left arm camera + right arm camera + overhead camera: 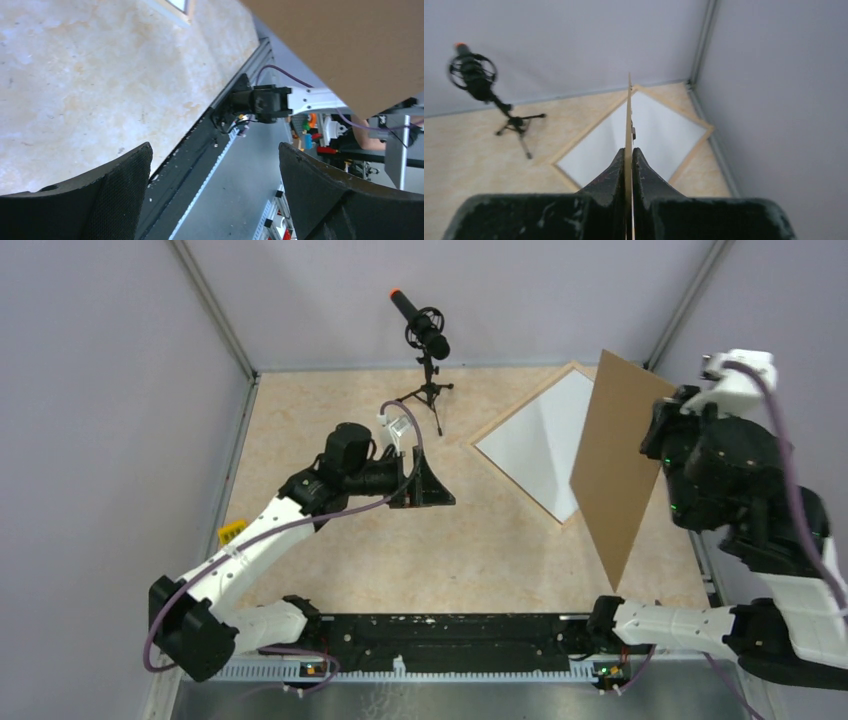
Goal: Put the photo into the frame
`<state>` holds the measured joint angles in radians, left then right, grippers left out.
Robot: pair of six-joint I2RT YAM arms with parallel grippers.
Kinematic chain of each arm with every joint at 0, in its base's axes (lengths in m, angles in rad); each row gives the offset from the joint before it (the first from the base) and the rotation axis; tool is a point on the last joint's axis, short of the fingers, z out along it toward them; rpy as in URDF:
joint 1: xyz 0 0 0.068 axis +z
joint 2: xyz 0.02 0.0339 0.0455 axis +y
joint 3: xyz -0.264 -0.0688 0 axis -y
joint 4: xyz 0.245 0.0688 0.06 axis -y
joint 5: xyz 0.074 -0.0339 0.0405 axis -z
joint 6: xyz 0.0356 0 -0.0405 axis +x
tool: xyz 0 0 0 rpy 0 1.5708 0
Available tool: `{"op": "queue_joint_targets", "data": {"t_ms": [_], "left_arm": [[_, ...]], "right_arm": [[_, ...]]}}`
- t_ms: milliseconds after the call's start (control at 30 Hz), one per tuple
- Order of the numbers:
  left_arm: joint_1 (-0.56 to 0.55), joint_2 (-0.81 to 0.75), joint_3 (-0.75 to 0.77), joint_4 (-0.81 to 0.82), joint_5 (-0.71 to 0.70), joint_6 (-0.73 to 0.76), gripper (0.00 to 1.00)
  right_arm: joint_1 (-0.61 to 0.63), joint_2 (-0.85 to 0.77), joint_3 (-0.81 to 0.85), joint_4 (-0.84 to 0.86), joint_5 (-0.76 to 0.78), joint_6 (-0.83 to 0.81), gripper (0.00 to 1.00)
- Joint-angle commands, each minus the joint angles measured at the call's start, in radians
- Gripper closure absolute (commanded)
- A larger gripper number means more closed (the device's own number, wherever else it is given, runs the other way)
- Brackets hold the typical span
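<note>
The frame (522, 405) with its pale wood border lies flat at the back right of the table, also in the right wrist view (591, 125). A white sheet (535, 445) fills it, which looks like the photo lying white back up; no picture side shows. My right gripper (628, 152) is shut on the edge of a plain brown board (615, 470), held upright over the frame's right part. My left gripper (430, 480) hovers open and empty over the table's middle, left of the frame. A corner of the frame (175, 7) shows in the left wrist view.
A black microphone on a small tripod (425, 335) stands at the back centre. A small yellow piece (232, 532) lies at the table's left edge. Grey walls close in the table on three sides.
</note>
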<state>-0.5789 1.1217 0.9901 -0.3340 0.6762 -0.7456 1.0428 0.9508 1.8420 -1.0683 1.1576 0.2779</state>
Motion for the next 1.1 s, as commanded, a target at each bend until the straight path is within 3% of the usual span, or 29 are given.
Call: {"op": "queue_joint_targets", "data": {"t_ms": [0,67,100,133,200,233,400,500,600,1067], "left_arm": [[-0.024,0.063,-0.002,0.049,-0.096,0.051,0.02],[-0.029,0.086,-0.005,0.065,-0.107,0.046,0.02],[-0.03,0.095,-0.006,0.076,-0.106,0.044,0.02],[-0.032,0.1,-0.008,0.083,-0.105,0.045,0.02],[-0.034,0.111,-0.011,0.094,-0.103,0.047,0.02],[-0.035,0.115,-0.014,0.098,-0.099,0.048,0.02],[-0.035,0.122,-0.039,0.129,-0.068,0.048,0.02],[-0.034,0.115,-0.065,0.152,-0.045,0.042,0.02],[-0.033,0.098,-0.088,0.163,-0.033,0.044,0.02],[-0.033,0.072,-0.117,0.19,0.068,0.094,0.02]], "right_arm": [[0.007,0.04,-0.19,0.709,0.177,-0.674,1.0],[-0.001,0.054,-0.304,1.083,0.178,-0.973,1.0],[-0.013,0.078,-0.315,1.17,0.166,-1.053,1.0],[-0.045,0.106,-0.303,1.159,0.139,-1.048,1.0],[-0.172,0.187,-0.23,0.878,0.016,-0.87,1.0],[-0.225,0.217,-0.206,0.816,-0.043,-0.799,1.0],[-0.29,0.321,-0.345,1.04,-0.153,-1.035,1.0],[-0.309,0.412,-0.332,1.011,-0.185,-1.088,1.0],[-0.325,0.47,-0.377,1.098,-0.188,-1.201,1.0],[-0.388,0.641,-0.49,1.126,-0.316,-1.299,1.0]]}}
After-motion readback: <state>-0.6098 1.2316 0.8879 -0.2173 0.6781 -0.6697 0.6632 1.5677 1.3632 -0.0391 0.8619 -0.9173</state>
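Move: The right hand, pinching the upright cardboard, has the frame with the white sheet in it straight ahead, its middle about 30 cm out and 48 cm below. The frame's near corner is some 6 cm ahead and 2 cm left; the microphone stand stands about 45 cm ahead and 35 cm left. From the empty left hand the frame is about 31 cm ahead, 37 cm right and 26 cm below. Right hand carries the cardboard some 23 cm forward, down and left over the frame, rolling left-side-down about 70 degrees. ##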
